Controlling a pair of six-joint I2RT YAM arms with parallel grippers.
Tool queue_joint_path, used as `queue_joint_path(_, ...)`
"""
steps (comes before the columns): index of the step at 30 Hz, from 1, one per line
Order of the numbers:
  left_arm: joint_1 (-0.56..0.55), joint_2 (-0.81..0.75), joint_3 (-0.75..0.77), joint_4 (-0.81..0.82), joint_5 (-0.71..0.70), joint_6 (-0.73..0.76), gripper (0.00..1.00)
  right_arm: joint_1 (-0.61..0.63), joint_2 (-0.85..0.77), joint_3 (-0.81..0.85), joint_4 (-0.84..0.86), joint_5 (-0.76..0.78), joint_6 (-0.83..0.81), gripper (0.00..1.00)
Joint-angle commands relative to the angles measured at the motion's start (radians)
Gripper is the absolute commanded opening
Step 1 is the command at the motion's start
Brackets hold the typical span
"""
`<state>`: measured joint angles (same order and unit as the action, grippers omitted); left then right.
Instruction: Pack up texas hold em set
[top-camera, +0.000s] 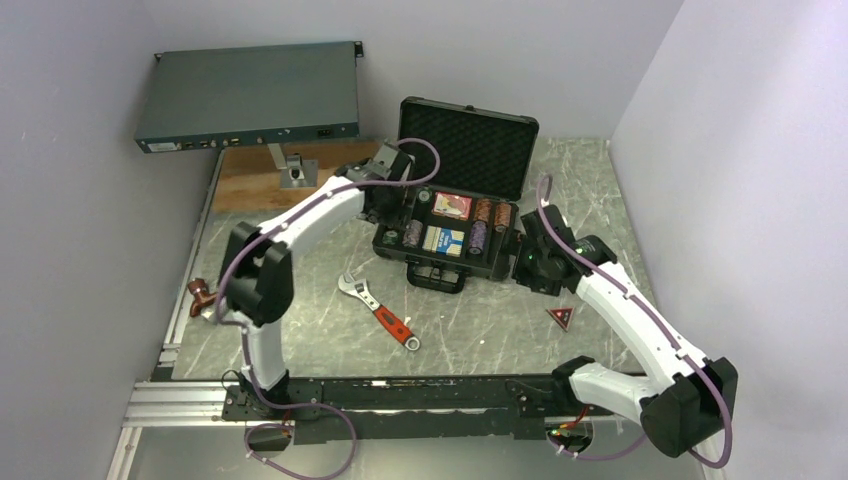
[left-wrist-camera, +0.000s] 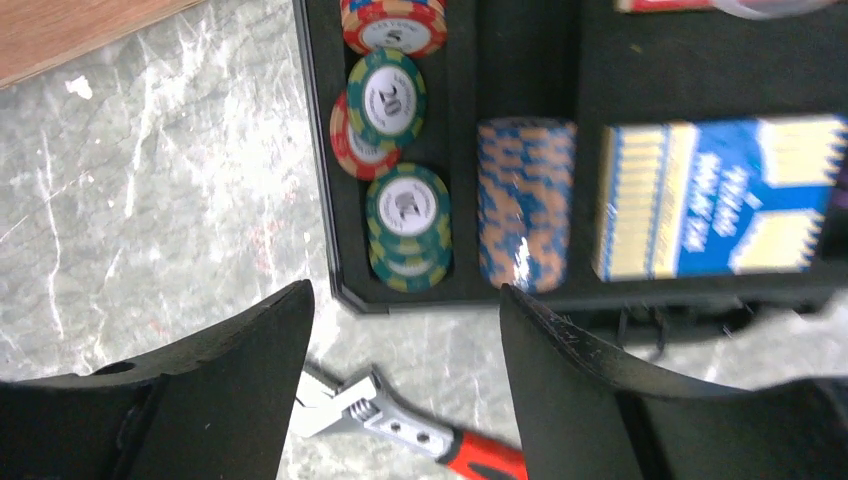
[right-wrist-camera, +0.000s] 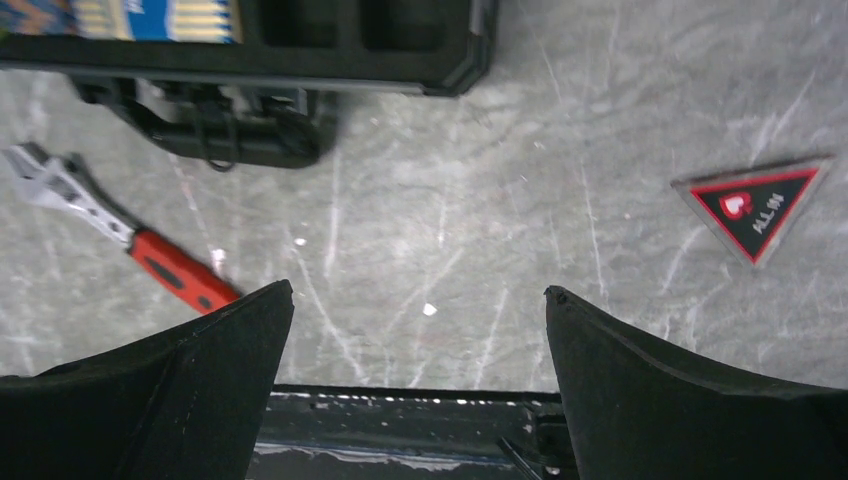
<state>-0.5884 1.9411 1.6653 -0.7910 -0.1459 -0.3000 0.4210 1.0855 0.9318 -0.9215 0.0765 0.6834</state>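
Observation:
The black case lies open in the middle of the table, its foam-lined lid standing up behind. Its slots hold a red deck, a blue deck, an orange-and-blue chip stack on edge, and loose green chips and red chips. My left gripper hovers open over the case's front-left corner, holding nothing. Off the case's right end, my right gripper is wide open above bare table. The small red triangle lies on the table to its right.
A red-handled wrench lies in front of the case, near its handle. A flat dark-grey rack box sits at the back left on a post above a wooden board. The arms' base rail runs along the near edge.

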Motion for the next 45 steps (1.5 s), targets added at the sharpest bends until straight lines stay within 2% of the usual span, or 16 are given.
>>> queue_joint_path(1,-0.003,-0.272,-0.095,0.053,0.096,0.022,0.73,-0.002,-0.044,0.079,0.049,-0.004,-0.019,1.0)
queue_joint_path(8,-0.01,-0.744,-0.376,0.156,0.094,0.014,0.76,-0.002,-0.09,-0.008,0.141,0.004,-0.064,1.0)
queue_joint_path(10,-0.01,-0.843,-0.425,0.139,0.075,0.01,0.93,-0.002,-0.097,-0.007,0.115,0.045,-0.079,1.0)
queue_joint_path(12,-0.01,-0.919,-0.459,0.091,0.061,0.022,0.99,-0.002,-0.108,0.003,0.069,0.113,-0.08,1.0)
queue_joint_path(17,-0.01,-1.071,-0.555,-0.021,0.027,0.018,1.0,-0.004,-0.157,-0.055,-0.015,0.26,-0.023,1.0)
queue_joint_path(21,-0.01,-1.187,-0.607,-0.072,0.043,0.021,1.0,-0.006,-0.209,-0.088,-0.068,0.309,0.137,1.0)
queue_joint_path(27,-0.01,-1.295,-0.66,-0.134,0.06,0.025,1.0,-0.014,-0.21,-0.104,-0.204,0.379,0.412,1.0)
queue_joint_path(31,-0.01,-1.363,-0.738,-0.11,0.07,-0.007,1.0,-0.042,-0.21,-0.153,-0.222,0.38,0.458,1.0)
queue_joint_path(35,-0.01,-1.412,-0.794,-0.033,0.11,0.002,1.0,-0.131,-0.212,-0.247,-0.148,0.313,0.402,1.0)
queue_joint_path(37,-0.01,-1.419,-0.82,-0.019,0.085,-0.016,1.0,-0.188,-0.211,-0.28,-0.098,0.256,0.351,1.0)
queue_joint_path(45,-0.009,-1.449,-0.944,0.075,0.056,-0.013,1.0,-0.323,-0.102,-0.249,0.056,0.145,0.23,1.0)
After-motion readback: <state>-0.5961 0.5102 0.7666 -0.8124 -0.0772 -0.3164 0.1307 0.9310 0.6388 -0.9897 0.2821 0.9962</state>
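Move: From the left hand over the case's left end, the last loose chip, hidden under that forearm, is about 20 cm back, 25 left, 10 below; the wrench lies 20 back, 2 left, the open case's middle 2 back, 12 right. From the right hand, the triangular all-in marker lies 3 cm back, 11 right and 12 below, the case's middle 15 ahead, 13 left. The empty left hand climbs out of the case by about 19 cm while swinging back and left towards the last chip, opens fully and tips its fingers to point more steeply down, then sinks about 10 cm. Meanwhile the wide-open right hand rises slightly, then goes right, down and a little back towards the all-in marker, turning some 35 degrees clockwise. ##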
